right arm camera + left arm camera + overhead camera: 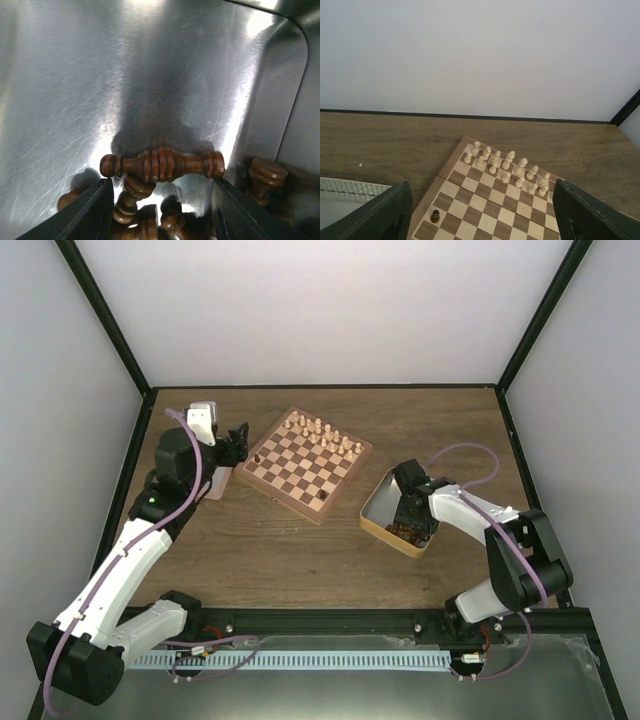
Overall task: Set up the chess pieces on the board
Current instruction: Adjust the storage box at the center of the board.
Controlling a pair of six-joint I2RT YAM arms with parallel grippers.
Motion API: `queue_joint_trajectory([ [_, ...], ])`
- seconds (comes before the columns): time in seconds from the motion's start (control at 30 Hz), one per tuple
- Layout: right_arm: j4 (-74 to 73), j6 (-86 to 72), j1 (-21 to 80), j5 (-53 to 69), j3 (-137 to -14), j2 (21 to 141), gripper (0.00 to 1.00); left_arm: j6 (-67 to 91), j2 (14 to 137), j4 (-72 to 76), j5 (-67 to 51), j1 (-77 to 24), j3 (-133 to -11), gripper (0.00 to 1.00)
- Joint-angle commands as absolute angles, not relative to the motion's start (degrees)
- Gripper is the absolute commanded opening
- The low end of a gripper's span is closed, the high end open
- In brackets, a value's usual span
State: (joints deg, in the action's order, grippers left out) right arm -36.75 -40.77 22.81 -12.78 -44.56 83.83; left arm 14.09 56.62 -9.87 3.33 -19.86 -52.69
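The board (pixel 308 464) lies at the table's middle left, with pale pieces (pixel 507 167) in its far rows. One dark chess piece (pixel 435 216) stands on a left edge square, also seen as a dark piece (pixel 257 458) from above. My left gripper (pixel 481 200) hovers open at that board edge, nothing between its fingers (pixel 387 215). My right gripper (pixel 162 200) is down inside a metal tin (pixel 380 524), open. A dark turned piece (pixel 161 165) lies crosswise just past its fingertips (pixel 87 210), on a heap of several dark pieces (pixel 131 200).
A second tin (pixel 342 200) lies left of the board under my left arm. The right tin's wall (pixel 295 100) rises close on the right, with one dark piece (pixel 265 177) against it. Dark frame rails edge the table.
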Motion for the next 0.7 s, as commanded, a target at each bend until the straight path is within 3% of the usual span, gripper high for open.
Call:
queue_joint_trajectory([
  [0.0,-35.75,-38.95,21.18,-14.16,-47.37,85.52,0.55,13.2,56.6,-8.79,2.85,-19.69,-52.24,0.78],
  [0.2,-36.87,-31.34,21.1,-11.74,-55.67,86.13,0.65,13.12,56.6,-8.79,3.16,-19.69,-52.19,0.79],
  [0.47,-32.86,-20.57,21.01,-15.84,-60.59,88.72,0.88,12.49,56.26,-8.79,3.69,-19.69,-52.06,0.79],
  [0.67,-28.92,-12.26,18.15,-14.21,-62.03,93.1,0.86,12.23,56.1,-8.97,4.12,-19.69,-51.92,0.79],
])
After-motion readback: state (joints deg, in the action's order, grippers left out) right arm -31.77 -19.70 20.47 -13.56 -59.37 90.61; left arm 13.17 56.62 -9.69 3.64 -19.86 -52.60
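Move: The right hand, half open, is down inside the storage box, low over the dark pieces, whose pile lies about 3 cm back, 1 cm left and some 2 cm below. The box's far corner is roughly 12 cm ahead, 5 cm left and 2 cm above; the chessboard's middle stands about 12 cm ahead and 26 cm left, 1 cm below. From the high, idle left hand, that far corner lies some 34 cm right, 3 cm ahead and 27 cm below. Empty-fingered, the right hand dips a touch, then sweeps forward about 9 cm and climbs some 6 cm out of the storage box, away from the dark pieces and towards the box's far corner, sinking back about a centimetre at the end. On the way the fingers spread from half to nearly fully open, while the wrist turns some 15 degrees counter-clockwise and the fingertips tip about 10 degrees more forward. ##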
